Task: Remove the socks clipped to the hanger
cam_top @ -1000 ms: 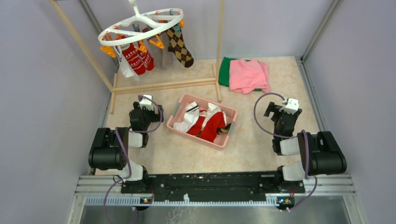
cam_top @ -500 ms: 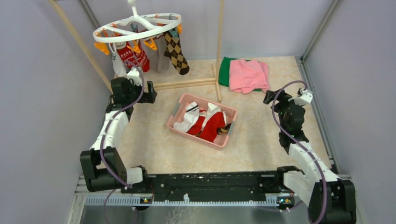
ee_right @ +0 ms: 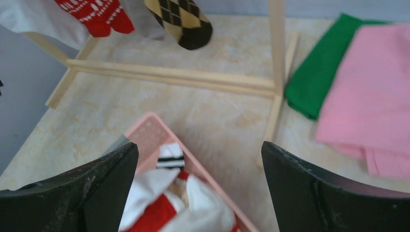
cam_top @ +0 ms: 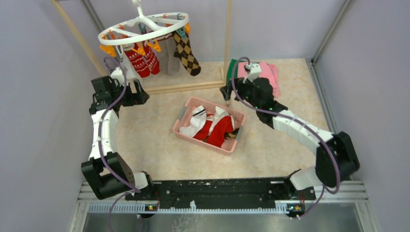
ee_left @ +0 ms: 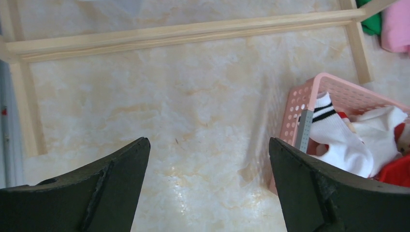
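The white oval hanger [cam_top: 142, 26] hangs at the back left with several socks clipped under it: a red patterned sock [cam_top: 140, 60], a grey sock [cam_top: 169, 60] and a brown argyle sock [cam_top: 186, 53]. My left gripper [cam_top: 139, 93] is open, below and in front of the red sock, touching nothing. My right gripper [cam_top: 226, 92] is open just behind the pink basket [cam_top: 240, 116], to the right of the argyle sock. The right wrist view shows the tips of the argyle sock [ee_right: 186, 19], red sock [ee_right: 96, 12] and a white sock [ee_right: 38, 19] above my open gripper [ee_right: 199, 159].
The wooden rack's base bar [cam_top: 179, 87] and upright post [cam_top: 227, 43] stand between the arms and the hanger. The pink basket [ee_left: 290, 111] holds red and white socks. Folded pink cloth [ee_right: 367, 92] lies on green cloth [ee_right: 319, 82] at the back right.
Both arms have unfolded and reached forward. The left gripper rose toward the hanger at the back left; the right swung left to behind the basket. The hanger sways slightly.
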Controlling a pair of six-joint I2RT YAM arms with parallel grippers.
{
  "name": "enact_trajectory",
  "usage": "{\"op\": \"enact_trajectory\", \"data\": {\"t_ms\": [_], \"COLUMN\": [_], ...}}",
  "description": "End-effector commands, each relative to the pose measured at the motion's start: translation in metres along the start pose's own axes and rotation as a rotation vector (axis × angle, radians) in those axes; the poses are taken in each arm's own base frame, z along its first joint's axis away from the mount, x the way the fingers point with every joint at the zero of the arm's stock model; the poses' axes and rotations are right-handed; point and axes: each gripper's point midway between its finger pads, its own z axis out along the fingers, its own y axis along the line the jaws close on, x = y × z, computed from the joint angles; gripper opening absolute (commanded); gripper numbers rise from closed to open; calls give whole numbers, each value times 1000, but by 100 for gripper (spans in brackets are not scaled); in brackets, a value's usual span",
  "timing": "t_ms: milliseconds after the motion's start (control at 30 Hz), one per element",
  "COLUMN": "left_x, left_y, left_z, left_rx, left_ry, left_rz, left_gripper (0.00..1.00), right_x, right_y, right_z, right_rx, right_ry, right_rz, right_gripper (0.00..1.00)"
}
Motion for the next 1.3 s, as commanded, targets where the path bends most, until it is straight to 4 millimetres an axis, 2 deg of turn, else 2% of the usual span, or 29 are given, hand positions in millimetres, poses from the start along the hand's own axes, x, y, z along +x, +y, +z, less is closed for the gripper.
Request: {"op": "enact_trajectory", "data": {"t_ms": [0,167,300,333,467,633,767,867,933,1033,1133,1200,1233,1267], "left_x": [3,-2,-1,1,1,1,3,4,4,4,2,-1,-2,-3], "left_y": [-20,-22,-25,-25,-31,-37,-39,-39,-40,-42,-44,-45,-46,-48], "left_z": [0,3,5,8,12,13,10,8,7,4,0,-3,-4,-6], "left_rx": [125,157,193,206,271,331,331,324,325,330,331,331,332,337], "left_ry": [37,37,61,71,88,112,115,113,117,122,122,117,115,111], "left_rz": [-31,-13,-3,-6,-3,-9,-2,4,-1,-2,3,8,9,10], "left_gripper": [99,99,99,99,99,99,99,99,99,99,99,99,99,99], "right_x": [-22,-40,-43,-52,-52,-49,-47,-35,-30,-37,-47,-50,-57,-60], "right_y": [38,60,58,62,71,77,101,116,123,127,134,138,141,144], "right_z": [62,133,190,200,234,264,264,267,270,269,264,260,254,247], "right_rx": [-176,-277,-259,-270,-301,-340,-449,-473,-469,-469,-479,-483,-487,-490], "right_ry": [1,-74,-97,-129,-207,-257,-305,-310,-319,-362,-401,-405,-414,-422], "right_rz": [-128,-174,-200,-208,-228,-224,-221,-245,-245,-210,-206,-210,-209,-211], "right_gripper": [96,88,87,87,88,88,88,87,84,68,39,11,0,0]}}
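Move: The argyle sock hangs from the ring about 19 cm ahead of my right hand, 22 cm to its left, its middle some 5 cm higher. The grey socks hang roughly 6 cm farther out than it and 11 cm to its left. The sock basket is about 6 cm back, 11 cm left and 18 cm below my right hand. From my left hand, the argyle sock lies some 19 cm ahead, 18 cm right and 5 cm up. I sweep my right hand quickly left and forward, wide open, to the hanging argyle sock, then carry on left while drawing back about 3 cm, some 24 cm leftward in all. My wrist turns about 20 degrees counter-clockwise and the fingertips tip up; I shut them on the lower part of the sock, pinching it. My empty, open left hand drifts about 4 cm right and slightly down, turning clockwise. ##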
